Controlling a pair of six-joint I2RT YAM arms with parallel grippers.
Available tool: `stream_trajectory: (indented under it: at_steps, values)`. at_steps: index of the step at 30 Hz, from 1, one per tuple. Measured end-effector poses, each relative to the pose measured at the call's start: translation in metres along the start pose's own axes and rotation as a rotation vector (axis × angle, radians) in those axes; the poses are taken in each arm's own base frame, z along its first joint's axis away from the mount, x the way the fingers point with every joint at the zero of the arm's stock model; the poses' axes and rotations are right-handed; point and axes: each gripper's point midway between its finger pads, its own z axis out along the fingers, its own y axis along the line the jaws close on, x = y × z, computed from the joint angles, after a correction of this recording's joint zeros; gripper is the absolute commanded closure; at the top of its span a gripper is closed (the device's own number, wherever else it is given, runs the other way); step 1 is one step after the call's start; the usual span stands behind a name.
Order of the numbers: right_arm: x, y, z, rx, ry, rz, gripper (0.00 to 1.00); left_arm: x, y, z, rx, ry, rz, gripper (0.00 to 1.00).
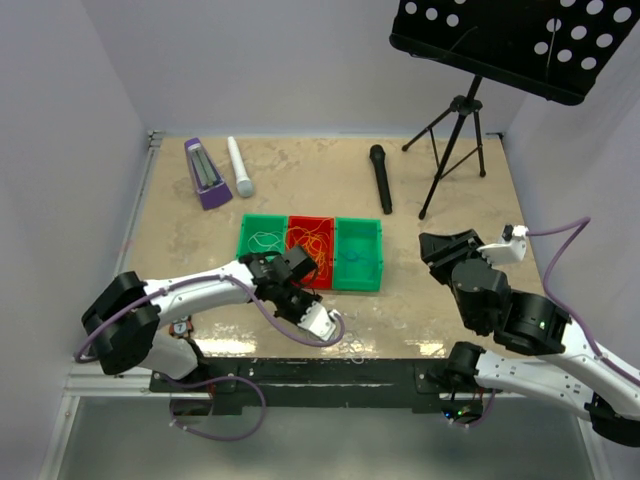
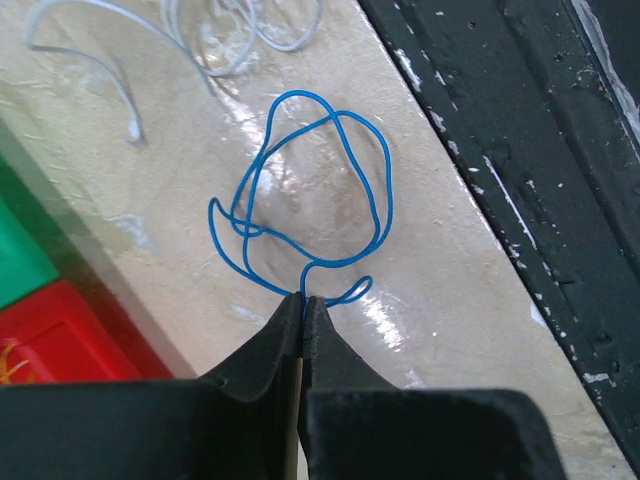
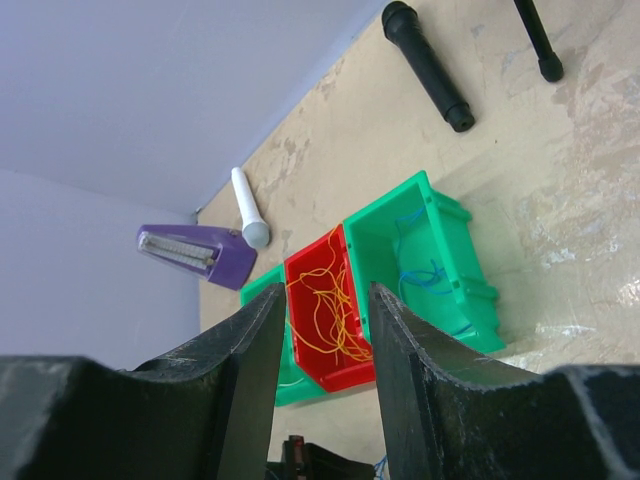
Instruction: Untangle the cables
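Observation:
My left gripper (image 2: 304, 300) is shut on a thin blue cable (image 2: 386, 200), pinching it where its loops cross on the table near the front edge. White cable (image 2: 130, 115) lies loose just beyond it. In the top view that gripper (image 1: 340, 335) sits low in front of the bins. Orange cables (image 1: 312, 248) fill the red bin (image 1: 310, 217), white ones lie in the left green bin (image 1: 245, 235), and blue ones in the right green bin (image 1: 358, 285). My right gripper (image 3: 325, 292) hangs open and empty, raised at the right (image 1: 440, 250), looking down at the bins.
At the back of the table lie a purple metronome (image 1: 205, 173), a white microphone (image 1: 240, 167) and a black microphone (image 1: 381, 178). A music stand's tripod (image 1: 455, 140) stands back right. The black table edge (image 2: 520, 150) runs close beside the blue loops.

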Motion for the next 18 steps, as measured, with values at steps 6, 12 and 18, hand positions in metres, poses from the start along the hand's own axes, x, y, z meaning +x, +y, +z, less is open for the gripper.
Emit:
stream_trajectory:
  at_steps: [6,12,18]
  values:
    - [0.000,0.000,0.000,0.000,0.000,0.000,0.56,-0.038,0.027,-0.041,-0.056,-0.038,0.026,1.00]
    - [0.000,0.000,0.000,-0.001,-0.001,-0.006,0.56,-0.099,0.065,-0.116,-0.237,-0.127,0.129,1.00]
    - [0.000,0.001,0.000,-0.004,-0.002,-0.005,0.56,-0.128,0.095,-0.149,-0.393,-0.193,0.130,1.00]
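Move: The left hand already pinches the blue cable close above the table. The right-hand green bin lies about 14 cm ahead and 12 cm to the right of it, at nearly the same height. The red bin stands some 14 cm ahead and 3 cm right, and the white cable lies about 5 cm back and 11 cm right of the hand. From the right hand that green bin is about 8 cm ahead, 10 cm left and 25 cm below. Upwards, quickly, by some 20 cm goes the left hand, drifting about 6 cm right and 4 or 5 cm forward, so that it gets nearer to the right-hand green bin over the ground while climbing above it. The shut fingers keep their pinch on the blue cable, and the wrist tilts roughly 25 degrees, swinging the fingertips out to the right and forward. ##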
